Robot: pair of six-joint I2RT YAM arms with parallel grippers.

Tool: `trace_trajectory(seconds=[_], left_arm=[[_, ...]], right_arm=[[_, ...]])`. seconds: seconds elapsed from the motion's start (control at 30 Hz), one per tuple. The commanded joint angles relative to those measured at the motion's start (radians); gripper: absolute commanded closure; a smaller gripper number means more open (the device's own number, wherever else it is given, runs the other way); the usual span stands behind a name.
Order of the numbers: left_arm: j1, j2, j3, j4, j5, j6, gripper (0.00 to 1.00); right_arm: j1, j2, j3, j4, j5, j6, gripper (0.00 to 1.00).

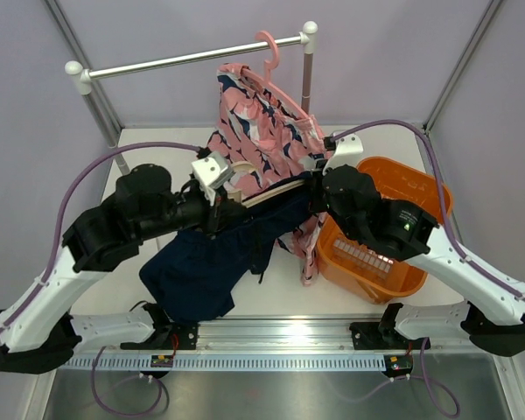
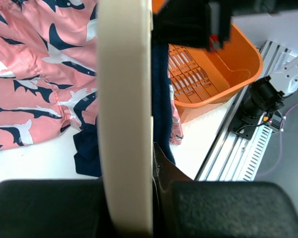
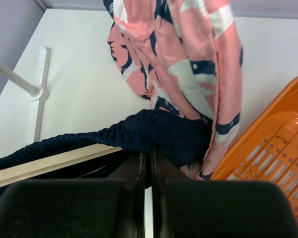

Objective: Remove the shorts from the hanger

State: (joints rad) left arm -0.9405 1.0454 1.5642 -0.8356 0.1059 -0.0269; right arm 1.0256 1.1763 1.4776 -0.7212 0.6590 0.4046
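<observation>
Navy shorts (image 1: 201,267) hang over a cream hanger (image 1: 271,194) held above the table. My left gripper (image 1: 230,194) is shut on that hanger; in the left wrist view the cream bar (image 2: 124,99) runs up between the fingers of my left gripper (image 2: 139,188), with the navy cloth (image 2: 160,89) beside it. My right gripper (image 1: 313,188) is at the hanger's right end. In the right wrist view my right gripper (image 3: 149,153) is shut, its tips pinching the gathered waistband of the shorts (image 3: 164,131) just above the hanger (image 3: 49,163).
A pink shark-print garment (image 1: 262,131) hangs from a pink hanger (image 1: 269,48) on the rack rail (image 1: 192,59), right behind both grippers. An orange basket (image 1: 420,188) stands at the right under the right arm. The rack's foot (image 3: 39,91) stands on the table at the left.
</observation>
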Motion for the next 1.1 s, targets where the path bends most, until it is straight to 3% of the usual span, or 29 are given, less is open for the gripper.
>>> trace_trajectory(seconds=[0.0,0.23,0.47,0.63,0.9,1.07], left_arm=[[-0.006,-0.109,-0.045,0.059,0.087,0.007,1.00],[-0.006,-0.238,-0.090,0.062,0.089,0.016,1.00],[-0.006,-0.324,-0.153,0.150,0.014,-0.011,1.00],[-0.006,-0.383,-0.237,0.305,-0.080,-0.051,1.00],[-0.006,-0.435,-0.349,0.524,-0.162,-0.096,1.00],[-0.006,-0.417,-0.424,0.630,-0.242,-0.133,1.00]], right_arm=[[-0.076,0.026,0.072,0.003,0.119,-0.046,1.00],[-0.234,0.049,0.056,0.046,0.039,-0.070,1.00],[-0.242,0.046,0.023,0.086,-0.022,-0.059,1.00],[-0.239,0.028,-0.031,0.115,-0.220,0.000,1.00],[-0.121,0.043,-0.108,0.200,-0.278,0.048,1.00],[0.083,0.104,-0.060,0.218,-0.248,0.056,1.00]])
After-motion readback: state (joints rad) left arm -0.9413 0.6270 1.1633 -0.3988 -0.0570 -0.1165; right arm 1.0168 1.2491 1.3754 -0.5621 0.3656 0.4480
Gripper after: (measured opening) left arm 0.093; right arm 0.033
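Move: The left gripper holds the wooden hanger by its neck; the navy waistband corner, shut in the right gripper, lies about 15 cm to its right and 6 cm ahead, near level. From the right hand, the hanger's right end, still inside the waistband, sits some 3 cm left and 1 cm ahead. The pink shorts hang about 12 cm ahead of it and 4 cm left, their middle a little lower; the orange basket is 21 cm right, 4 cm ahead and far below. Pull the hands apart first: draw the left gripper, keeping the hanger neck, left and slightly back while the right one hauls the pinched waistband about 4 cm forward and a bit right. Then sweep the right hand left some 9 cm, back and down beneath the hanger end, still pinching, as the left rises and tips its fingertips up about 25 degrees. ##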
